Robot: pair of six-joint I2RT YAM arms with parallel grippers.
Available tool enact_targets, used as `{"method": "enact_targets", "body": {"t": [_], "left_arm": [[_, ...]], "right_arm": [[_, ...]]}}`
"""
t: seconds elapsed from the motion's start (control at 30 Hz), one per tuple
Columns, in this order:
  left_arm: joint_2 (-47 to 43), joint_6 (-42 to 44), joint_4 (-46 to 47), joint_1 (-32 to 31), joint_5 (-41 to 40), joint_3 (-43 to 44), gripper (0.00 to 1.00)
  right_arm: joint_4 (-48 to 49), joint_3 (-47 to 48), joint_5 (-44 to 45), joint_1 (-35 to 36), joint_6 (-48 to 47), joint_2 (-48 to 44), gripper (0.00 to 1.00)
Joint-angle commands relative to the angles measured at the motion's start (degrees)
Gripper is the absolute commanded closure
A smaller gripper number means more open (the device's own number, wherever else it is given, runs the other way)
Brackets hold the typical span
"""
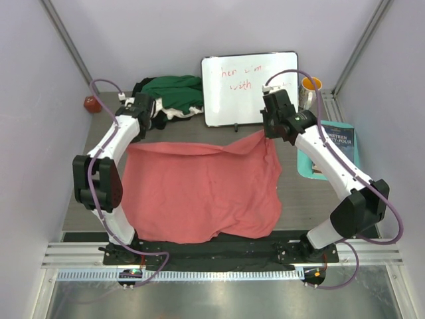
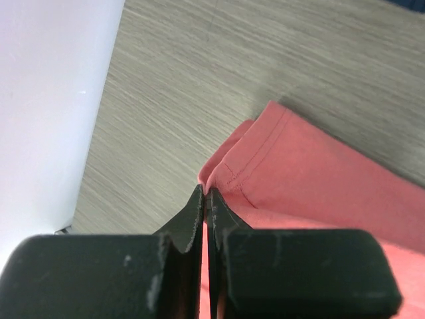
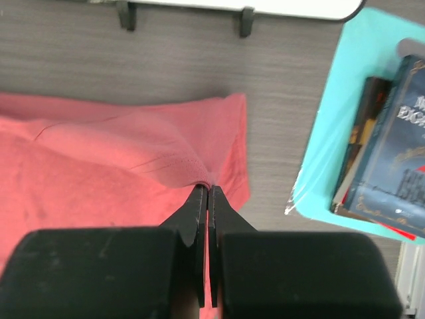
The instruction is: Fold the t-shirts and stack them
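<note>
A salmon-pink t-shirt (image 1: 199,189) lies spread across the middle of the table. My left gripper (image 2: 206,191) is shut on its far left corner, pinching the hemmed edge (image 2: 265,143). At the far right corner, my right gripper (image 3: 207,187) is shut on a raised fold of the same pink cloth (image 3: 133,153). A heap of dark green, white and black t-shirts (image 1: 169,96) sits at the back left, behind the left gripper (image 1: 136,109). The right gripper (image 1: 272,126) hangs just in front of the white board.
A white board with red writing (image 1: 249,86) stands at the back. A teal tray (image 1: 312,163) holding books (image 3: 392,146) lies at the right, with a mug (image 1: 311,90) behind it. A small red object (image 1: 91,103) sits by the left wall.
</note>
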Motion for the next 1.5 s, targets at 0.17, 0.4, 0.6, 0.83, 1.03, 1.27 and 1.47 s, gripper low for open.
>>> {"method": "enact_targets", "body": {"t": [0.17,0.4,0.6,0.83,1.03,1.27,1.47], "left_arm": [[2.8,-1.2,-4.1,0.3,-1.4,0.2,1.00],[3.9,-1.4,-3.7,1.1,-1.5,-2.7,1.00],[1.7,-1.0,-2.3,1.7,-0.9,-5.6,1.00],[0.8,-0.2,-1.9,1.7,-0.1,-6.9,1.00],[0.8,-0.6,-2.7,1.6,1.0,-7.6,1.00],[-1.2,-1.5,-2.1,1.5,0.1,-10.1,1.00],[-1.2,-1.6,-2.1,1.3,1.3,-11.6,1.00]], "right_arm": [[-3.9,-4.1,-9.0,0.7,3.1,-2.8,0.99],[-5.3,-5.1,-11.0,0.8,3.9,-6.5,0.99],[-6.5,-5.4,-11.8,0.8,4.8,-9.9,0.99],[-8.0,-7.6,-14.7,0.8,5.1,-10.1,0.99],[-8.1,-11.3,-13.7,0.8,4.9,-8.6,0.99],[-8.0,-12.2,-14.1,0.8,5.1,-9.5,0.99],[-8.2,-14.1,-13.6,0.8,5.2,-9.9,0.99]]}}
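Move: Each gripper already holds a corner of the red t-shirt's turned-over edge. The middle of the shirt lies roughly 16 cm back and 24 cm right of the left hand, some 12 cm below it; from the right hand it is about 15 cm back, 22 cm left and 18 cm below. The green and black shirt pile sits about 18 cm ahead and 12 cm right of the left hand. From the right hand, the leaning whiteboard is some 17 cm ahead and 5 cm left, and the book tray 24 cm right, about level with it. Keep both grippers shut on the red shirt's corners and bring its edge back over the body of the shirt. Lower the left hand about 6 cm while drawing it back as far; draw the right back some 9 cm, dipping, rising to nearly its starting height, then sinking again. Tip both sets of fingers about 15 degrees further down, rolling the right hand's left side slightly up. ##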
